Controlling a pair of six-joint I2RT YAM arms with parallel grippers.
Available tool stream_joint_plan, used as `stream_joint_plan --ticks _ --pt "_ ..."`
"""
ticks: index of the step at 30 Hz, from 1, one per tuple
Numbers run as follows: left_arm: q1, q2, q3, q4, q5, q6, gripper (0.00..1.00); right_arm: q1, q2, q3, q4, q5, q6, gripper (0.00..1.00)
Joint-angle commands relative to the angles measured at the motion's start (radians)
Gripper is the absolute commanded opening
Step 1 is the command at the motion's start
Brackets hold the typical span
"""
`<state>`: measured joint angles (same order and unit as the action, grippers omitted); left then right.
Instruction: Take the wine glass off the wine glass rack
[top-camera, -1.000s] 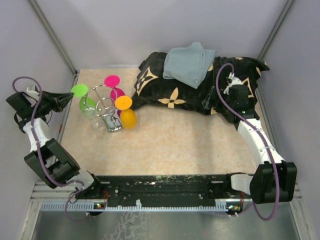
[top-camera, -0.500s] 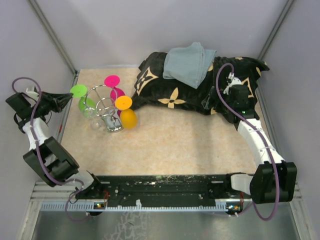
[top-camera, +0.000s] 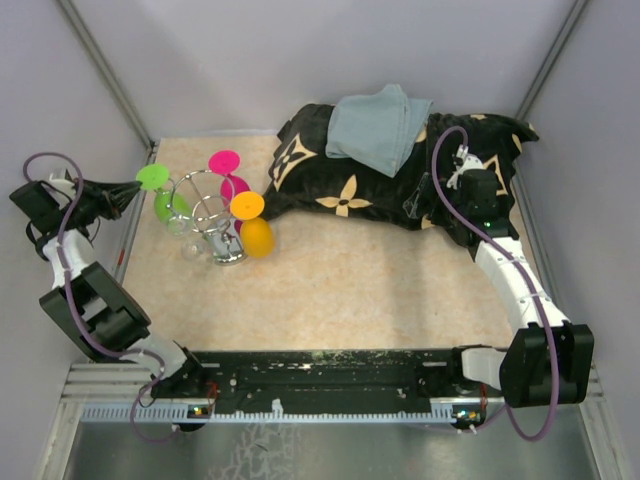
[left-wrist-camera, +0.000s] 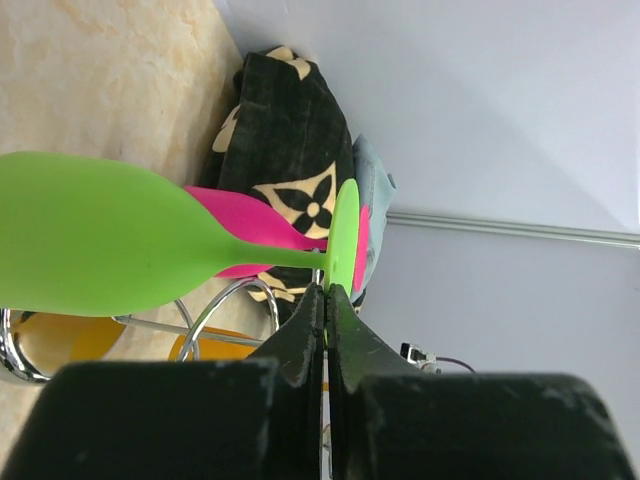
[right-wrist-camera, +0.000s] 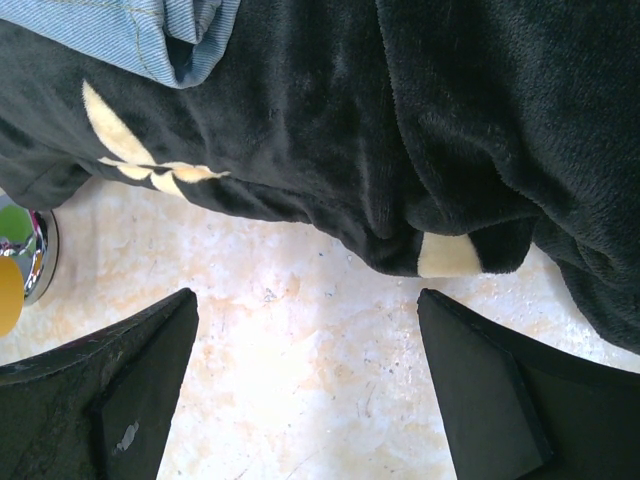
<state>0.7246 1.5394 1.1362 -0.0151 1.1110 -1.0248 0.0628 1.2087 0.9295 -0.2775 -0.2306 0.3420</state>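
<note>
A green wine glass (top-camera: 166, 203) hangs upside down at the left edge of the chrome wine glass rack (top-camera: 222, 245). My left gripper (top-camera: 135, 188) is shut on the rim of its round foot. In the left wrist view the closed fingertips (left-wrist-camera: 327, 295) pinch the thin green disc, and the glass's bowl (left-wrist-camera: 100, 235) stretches left above a chrome loop (left-wrist-camera: 215, 305). A pink glass (top-camera: 225, 165) and an orange glass (top-camera: 255, 232) hang on the same rack. My right gripper (top-camera: 418, 205) stands open over bare table (right-wrist-camera: 308, 300), holding nothing.
A black blanket with cream flower motifs (top-camera: 380, 180) lies across the back right, with a folded blue-grey cloth (top-camera: 378, 128) on top. Its edge is just beyond the right fingers (right-wrist-camera: 480, 380). Enclosure walls stand close on the left and right.
My left arm has drawn a little leftward, taking the green glass with it by the foot. The right arm has not moved.
</note>
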Motion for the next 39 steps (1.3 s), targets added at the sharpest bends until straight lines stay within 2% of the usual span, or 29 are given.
stream_joint_plan --ticks 1,13,23,30,34,39 --pt "0.006 0.013 0.045 0.068 0.003 -0.027 0.00 -0.004 -0.023 0.023 0.028 0.001 0.001 0.91" --pt "0.023 -0.007 0.074 0.065 -0.012 0.000 0.00 -0.004 -0.021 0.034 0.016 0.002 -0.001 0.91" --pt "0.047 -0.013 0.176 -0.070 -0.037 0.186 0.00 -0.004 -0.006 0.067 -0.003 -0.008 -0.023 0.91" --pt "0.043 -0.037 0.289 -0.180 -0.001 0.385 0.00 -0.003 0.004 0.073 -0.001 -0.017 -0.025 0.91" --pt "0.027 -0.068 0.367 -0.201 0.010 0.474 0.00 -0.003 0.026 0.105 -0.011 -0.011 -0.038 0.91" --pt "-0.050 -0.121 0.489 -0.271 -0.023 0.630 0.00 -0.004 0.058 0.207 -0.049 -0.013 -0.064 0.91"
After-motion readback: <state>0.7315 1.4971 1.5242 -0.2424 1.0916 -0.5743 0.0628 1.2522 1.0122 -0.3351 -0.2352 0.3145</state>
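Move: The left hand already pinches the rim of the foot of the upside-down green wine glass, whose middle hangs about 3 cm to the right, 1 cm ahead and 9 cm below. The rack stands some 13 cm right and 3 cm back, its middle about 14 cm lower; at glass height, the pink glass is about 17 cm right and 4 cm ahead, the orange one 21 cm right and 4 cm back. From the right hand the green glass is roughly 53 cm left, 4 cm ahead, level in height. Keeping its closed grip on the rim of the foot, the left hand first all but stays in place beside the rack, then raises the green glass about 11 cm, edging a couple of centimetres left away from the rack before coming partly back right, fastest at the end. As it climbs, the wrist rolls some 30 degrees, left side up, and the fingers tip upward, so the hanging bowl swings to the left and forward. ##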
